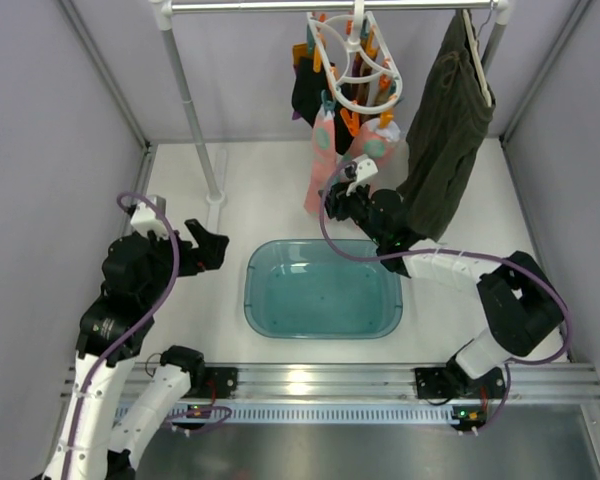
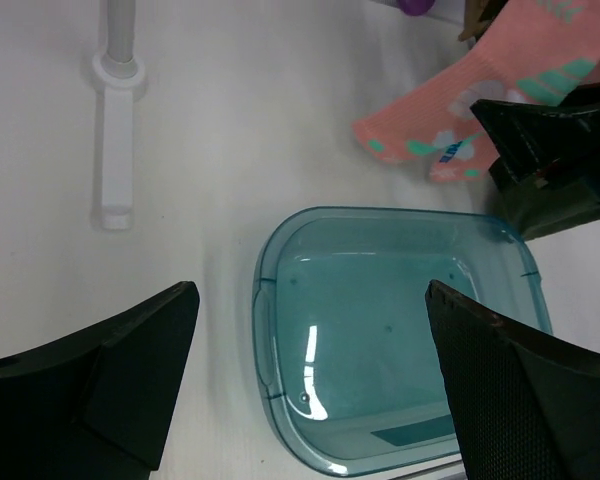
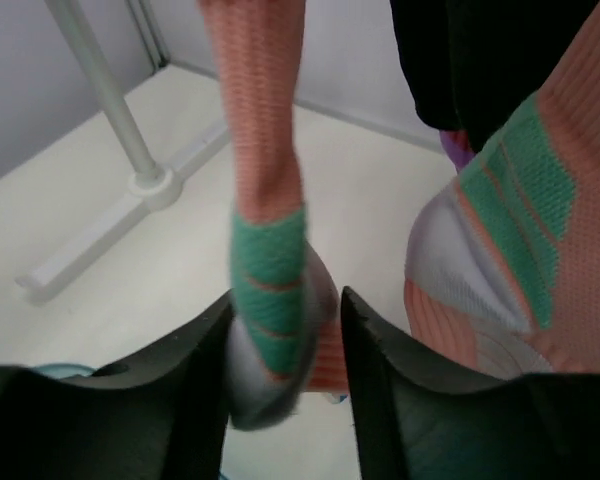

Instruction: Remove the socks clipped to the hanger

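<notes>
The white ring hanger with orange and teal clips hangs from the top rail. Clipped socks dangle under it: two pink ones and a black one. My right gripper is at the lower end of the left pink sock. In the right wrist view that sock's teal and grey toe fills the gap between the fingers of the right gripper. The second pink sock hangs just to the right. My left gripper is open and holds nothing, to the left of the basin.
A teal plastic basin lies on the table between the arms, below the socks. A dark olive garment hangs on a pale hanger right of the ring hanger. The rack's white post and foot stand at back left.
</notes>
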Motion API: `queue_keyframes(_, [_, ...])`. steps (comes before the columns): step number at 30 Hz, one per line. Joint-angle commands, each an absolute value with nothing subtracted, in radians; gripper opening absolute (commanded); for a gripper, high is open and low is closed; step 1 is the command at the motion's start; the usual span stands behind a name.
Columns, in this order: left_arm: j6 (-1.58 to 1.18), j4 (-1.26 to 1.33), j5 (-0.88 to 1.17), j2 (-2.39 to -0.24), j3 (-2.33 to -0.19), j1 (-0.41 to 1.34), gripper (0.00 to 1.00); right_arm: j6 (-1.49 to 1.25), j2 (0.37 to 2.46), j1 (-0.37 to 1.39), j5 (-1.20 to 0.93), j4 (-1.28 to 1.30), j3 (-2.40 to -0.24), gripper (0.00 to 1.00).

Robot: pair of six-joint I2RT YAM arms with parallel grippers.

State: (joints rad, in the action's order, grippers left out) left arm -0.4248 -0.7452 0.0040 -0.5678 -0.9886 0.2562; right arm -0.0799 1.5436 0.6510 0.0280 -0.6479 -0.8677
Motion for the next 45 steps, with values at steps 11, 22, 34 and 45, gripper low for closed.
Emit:
queue_keyframes(11, [-0.483,-0.552,0.133,-0.759,-1.235,0.256,0.99,-0.106,1.493,0.719,0.034,-0.922,-0.827,0.0])
queue_keyframes(22, [-0.48,-0.477,0.198,-0.903,-1.387,0.256,0.99,-0.14,1.246,0.758,-0.098,-0.789,-0.715,0.0])
queue_keyframes(34, [-0.61,-0.073,0.523,-1.149,-1.437,0.256,0.99,-0.155,0.933,0.756,-0.169,-0.321,-0.721,0.0])
queue_keyframes(45, [-0.349,-0.057,-0.036,-1.39,-1.646,0.603,0.99,-0.138,1.017,0.768,-0.069,-0.21,-0.816,0.0])
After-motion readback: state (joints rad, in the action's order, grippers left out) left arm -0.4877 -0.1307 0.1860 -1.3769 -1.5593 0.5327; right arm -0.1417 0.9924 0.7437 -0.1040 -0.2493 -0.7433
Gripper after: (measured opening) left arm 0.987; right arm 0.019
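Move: The pink sock on the left hangs right at the open right fingers, its foot between the pads and its middle some 9 cm higher and 2 cm farther out. The other pink sock is about 9 cm to its right, level with it; the basket lies 8 cm nearer and 20 cm below the hand. From the left hand, the sock's teal clip is about 20 cm ahead, 21 cm right and 20 cm up; the black sock hangs 4 cm left of the clip and 4 cm farther out. The right fingers shut on the pink sock near its heel, lifting about 3 cm, then draw it back some 14 cm while rising further, turning slightly counter-clockwise and finally sinking about 4 cm, still pinching. Meanwhile the left hand, wide open, climbs first, then swings forward and about 20 cm right towards the teal clip, tipping up and turning some 25 degrees clockwise. ##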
